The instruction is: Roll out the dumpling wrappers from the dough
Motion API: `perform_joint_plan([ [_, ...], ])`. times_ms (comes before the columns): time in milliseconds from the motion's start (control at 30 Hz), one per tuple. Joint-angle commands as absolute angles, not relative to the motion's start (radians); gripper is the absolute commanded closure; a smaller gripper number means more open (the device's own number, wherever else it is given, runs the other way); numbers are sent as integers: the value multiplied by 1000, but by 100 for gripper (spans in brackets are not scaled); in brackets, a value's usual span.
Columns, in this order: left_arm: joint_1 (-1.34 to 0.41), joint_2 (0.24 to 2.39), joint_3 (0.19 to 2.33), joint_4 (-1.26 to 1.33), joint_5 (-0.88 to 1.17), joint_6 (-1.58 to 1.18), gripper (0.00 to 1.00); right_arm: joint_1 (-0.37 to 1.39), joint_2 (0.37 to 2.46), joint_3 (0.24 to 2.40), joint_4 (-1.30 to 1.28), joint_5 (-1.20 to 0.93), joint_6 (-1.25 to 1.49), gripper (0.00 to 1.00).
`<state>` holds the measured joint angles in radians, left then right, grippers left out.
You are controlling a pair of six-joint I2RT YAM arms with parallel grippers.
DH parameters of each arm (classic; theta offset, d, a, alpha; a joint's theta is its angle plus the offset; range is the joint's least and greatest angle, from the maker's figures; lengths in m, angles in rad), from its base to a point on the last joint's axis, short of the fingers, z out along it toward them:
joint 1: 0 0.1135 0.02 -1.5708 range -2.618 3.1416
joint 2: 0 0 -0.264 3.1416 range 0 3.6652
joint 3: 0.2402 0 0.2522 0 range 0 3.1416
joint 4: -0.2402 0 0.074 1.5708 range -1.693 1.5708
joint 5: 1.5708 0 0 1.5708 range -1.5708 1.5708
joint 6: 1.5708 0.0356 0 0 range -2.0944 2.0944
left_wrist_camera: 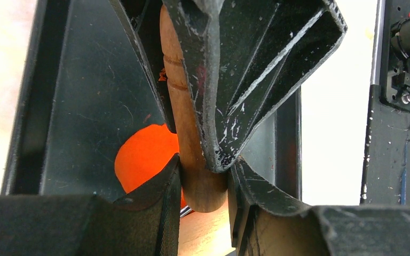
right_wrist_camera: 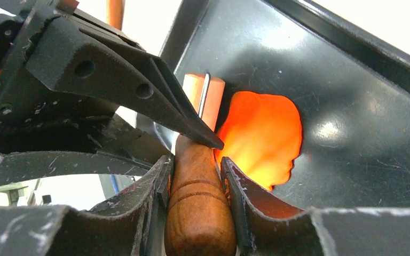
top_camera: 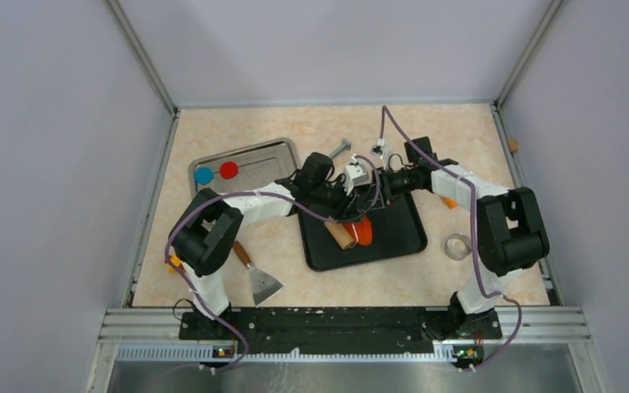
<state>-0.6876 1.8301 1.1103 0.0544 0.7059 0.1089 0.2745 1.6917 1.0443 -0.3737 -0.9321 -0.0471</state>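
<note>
A flattened orange-red piece of dough (top_camera: 364, 232) (right_wrist_camera: 261, 133) (left_wrist_camera: 144, 154) lies on the black tray (top_camera: 401, 225). A wooden rolling pin (top_camera: 343, 236) (right_wrist_camera: 197, 213) (left_wrist_camera: 192, 154) lies beside and partly over it. My left gripper (top_camera: 340, 211) (left_wrist_camera: 203, 176) is shut on one handle of the pin, and my right gripper (top_camera: 368, 203) (right_wrist_camera: 195, 170) is shut on the same one. The two grippers meet nose to nose over the tray. Two dumpling wrappers, a blue disc (top_camera: 204, 174) and a red disc (top_camera: 228, 169), rest on a metal tray (top_camera: 270, 155) at the back left.
A metal scraper (top_camera: 260, 281) with a wooden handle lies near the front left by the left arm. A small metal ring (top_camera: 458, 246) sits right of the black tray. An orange object (top_camera: 449, 201) shows behind the right arm. A metal tool (top_camera: 337, 150) lies behind the grippers.
</note>
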Motion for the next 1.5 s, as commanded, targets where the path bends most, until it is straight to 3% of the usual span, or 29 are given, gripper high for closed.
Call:
perform_joint_plan([
  [0, -665, 1732, 1182, -85, 717, 106, 100, 243, 1645, 1168, -409, -858, -43, 100],
  [967, -766, 2236, 1401, 289, 712, -96, 100, 101, 1742, 1135, -544, -641, -155, 100],
  [1267, -785, 2316, 1551, 309, 711, -119, 100, 49, 1676, 1145, -601, -639, -185, 100],
  [1467, -785, 2239, 1594, 290, 736, -132, 100, 41, 1545, 1207, -701, -721, -206, 100],
])
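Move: Both hands hold the roller's handle, the left on its lower end and the right on its grooved butt. The dough's middle lies about 1 cm ahead, 2 cm right and 7 cm below the left hand; from the right, about 1 cm back, 3 cm left and 8 cm below. From the left hand, the roller head is about 3 cm back, 4 cm left and 5 cm below, the orange pin 17 cm ahead and 24 cm right. Keeping their shared grip on the handle, both hands lift the roller off the tray at the dough's left side, hop it about 4 cm up and swing it forward and right, then set it down on the dough. They roll it about 8 cm rightward and slightly forward across and off the dough, the left wrist tilting and the right turning clockwise nearly 20 degrees, with a slight rise at the end. ##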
